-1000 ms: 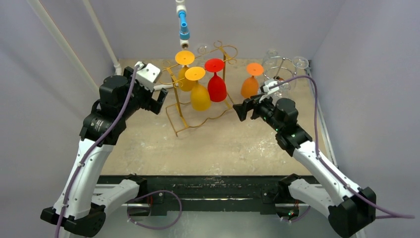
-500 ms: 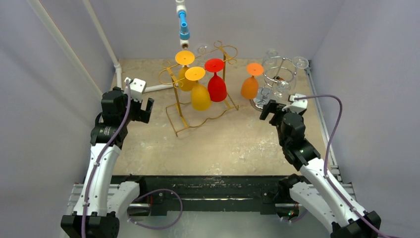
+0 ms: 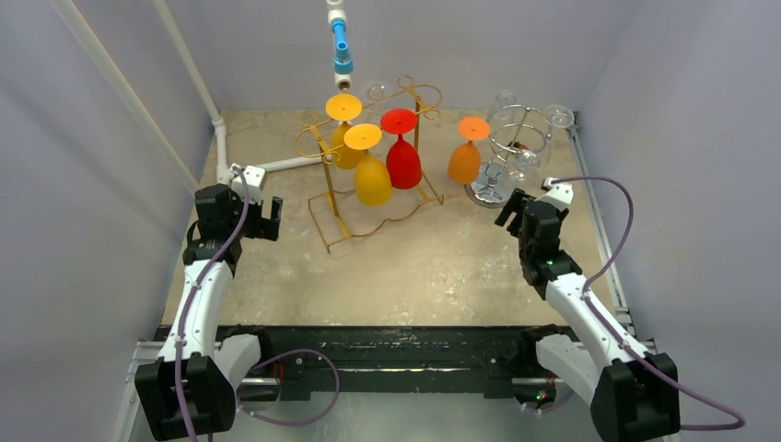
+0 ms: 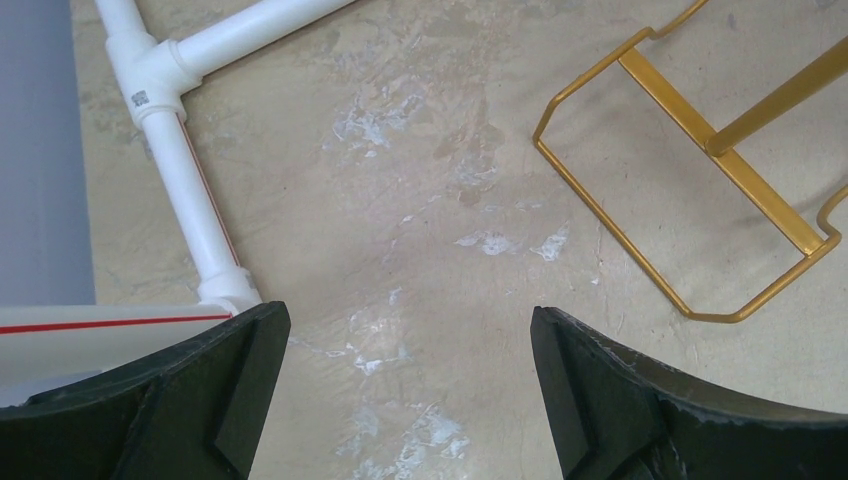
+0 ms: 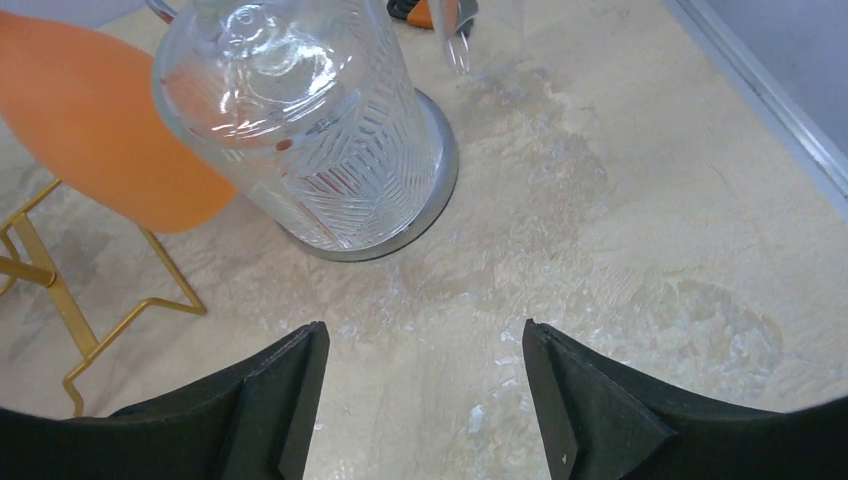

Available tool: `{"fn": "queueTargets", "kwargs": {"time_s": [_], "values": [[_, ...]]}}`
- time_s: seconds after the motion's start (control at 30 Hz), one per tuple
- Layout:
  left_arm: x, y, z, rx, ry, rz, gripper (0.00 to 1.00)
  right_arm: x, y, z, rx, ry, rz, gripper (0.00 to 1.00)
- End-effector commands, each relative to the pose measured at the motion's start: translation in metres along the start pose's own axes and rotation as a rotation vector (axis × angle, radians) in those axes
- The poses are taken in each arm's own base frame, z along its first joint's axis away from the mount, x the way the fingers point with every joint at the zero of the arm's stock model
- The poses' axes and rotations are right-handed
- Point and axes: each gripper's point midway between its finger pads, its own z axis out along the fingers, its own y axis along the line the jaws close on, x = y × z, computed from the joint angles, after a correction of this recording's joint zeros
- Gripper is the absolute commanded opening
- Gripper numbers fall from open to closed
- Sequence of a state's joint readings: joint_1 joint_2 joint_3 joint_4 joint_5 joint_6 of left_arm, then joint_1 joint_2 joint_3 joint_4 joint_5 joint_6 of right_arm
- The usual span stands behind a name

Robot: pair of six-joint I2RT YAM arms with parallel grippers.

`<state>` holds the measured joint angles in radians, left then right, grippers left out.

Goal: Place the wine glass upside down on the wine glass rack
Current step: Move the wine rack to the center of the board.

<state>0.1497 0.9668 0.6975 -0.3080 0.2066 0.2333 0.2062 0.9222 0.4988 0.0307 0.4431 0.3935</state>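
Observation:
The gold wire wine glass rack (image 3: 343,221) stands at the back middle of the table. Two yellow glasses (image 3: 372,175) and a red wine glass (image 3: 402,158) hang on it upside down. An orange glass (image 3: 466,158) is upside down to the right of the rack, also in the right wrist view as orange glass (image 5: 90,130). My left gripper (image 3: 267,219) is open over bare table left of the rack, whose foot (image 4: 700,190) shows in the left wrist view. My right gripper (image 3: 509,210) is open and empty, just short of a clear upturned glass (image 5: 300,130).
A silver wire stand (image 3: 516,138) holding clear glasses sits at the back right on a round base (image 5: 440,190). White pipe (image 4: 190,200) runs along the left wall and floor. A blue nozzle (image 3: 342,46) hangs above the rack. Walls close in on both sides.
Both arms have drawn back from the rack toward the near edge and lowered. The left moved left, the right moved right. The right jaws have narrowed a little.

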Motion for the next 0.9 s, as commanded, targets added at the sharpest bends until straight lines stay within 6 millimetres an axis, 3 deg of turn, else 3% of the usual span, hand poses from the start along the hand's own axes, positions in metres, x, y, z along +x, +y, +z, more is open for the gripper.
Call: {"fn": "queueTargets", "kwargs": {"time_s": [0.0,0.1,0.23,0.47,0.57,0.63,0.73,0.87], "values": [[-0.021,0.003,0.007,-0.004,-0.108,-0.016,1.00,0.007,0.015,0.008,-0.054,0.041,0.111,0.75],[-0.025,0.003,0.006,0.000,-0.122,-0.018,1.00,0.027,0.026,0.016,-0.085,0.126,0.148,0.66],[-0.036,0.004,0.002,-0.005,-0.155,-0.011,1.00,0.057,0.031,0.029,-0.073,0.207,0.235,0.38],[-0.042,0.005,-0.001,-0.002,-0.151,-0.013,1.00,0.069,0.030,0.048,-0.042,0.196,0.412,0.34],[-0.045,0.004,-0.001,0.003,-0.153,-0.016,1.00,0.074,0.021,0.051,-0.038,0.186,0.544,0.29],[-0.048,0.004,-0.001,0.006,-0.158,-0.019,1.00,0.079,0.015,0.053,-0.043,0.180,0.634,0.24],[-0.052,0.005,-0.001,0.007,-0.160,-0.022,1.00,0.089,0.008,0.060,-0.039,0.211,0.738,0.00],[-0.055,0.007,0.000,0.004,-0.159,-0.023,1.00,0.098,0.007,0.074,-0.050,0.268,0.822,0.00]]}}
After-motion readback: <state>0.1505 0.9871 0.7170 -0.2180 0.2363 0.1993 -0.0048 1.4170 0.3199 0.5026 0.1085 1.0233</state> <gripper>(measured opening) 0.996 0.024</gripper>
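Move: The gold wine rack stands some 31 cm left of the right hand and 9 cm farther ahead, its middle about level with that hand; from the left hand it lies roughly 10 cm ahead and 24 cm to the right. Nearer the right hand are the chrome rack's round base, about 13 cm ahead, 3 cm left and 14 cm below, and the hanging orange glass, about 12 cm ahead, 10 cm left and 3 cm lower. The gold wine rack and the chrome rack are left untouched while the empty right hand sinks about 13 cm to just above the board in front of the chrome rack. On the way it rolls some 40 degrees, left side rising, turns a little clockwise and closes its nearly open fingers on nothing. The left hand, still wide open, eases slightly up and forward. ##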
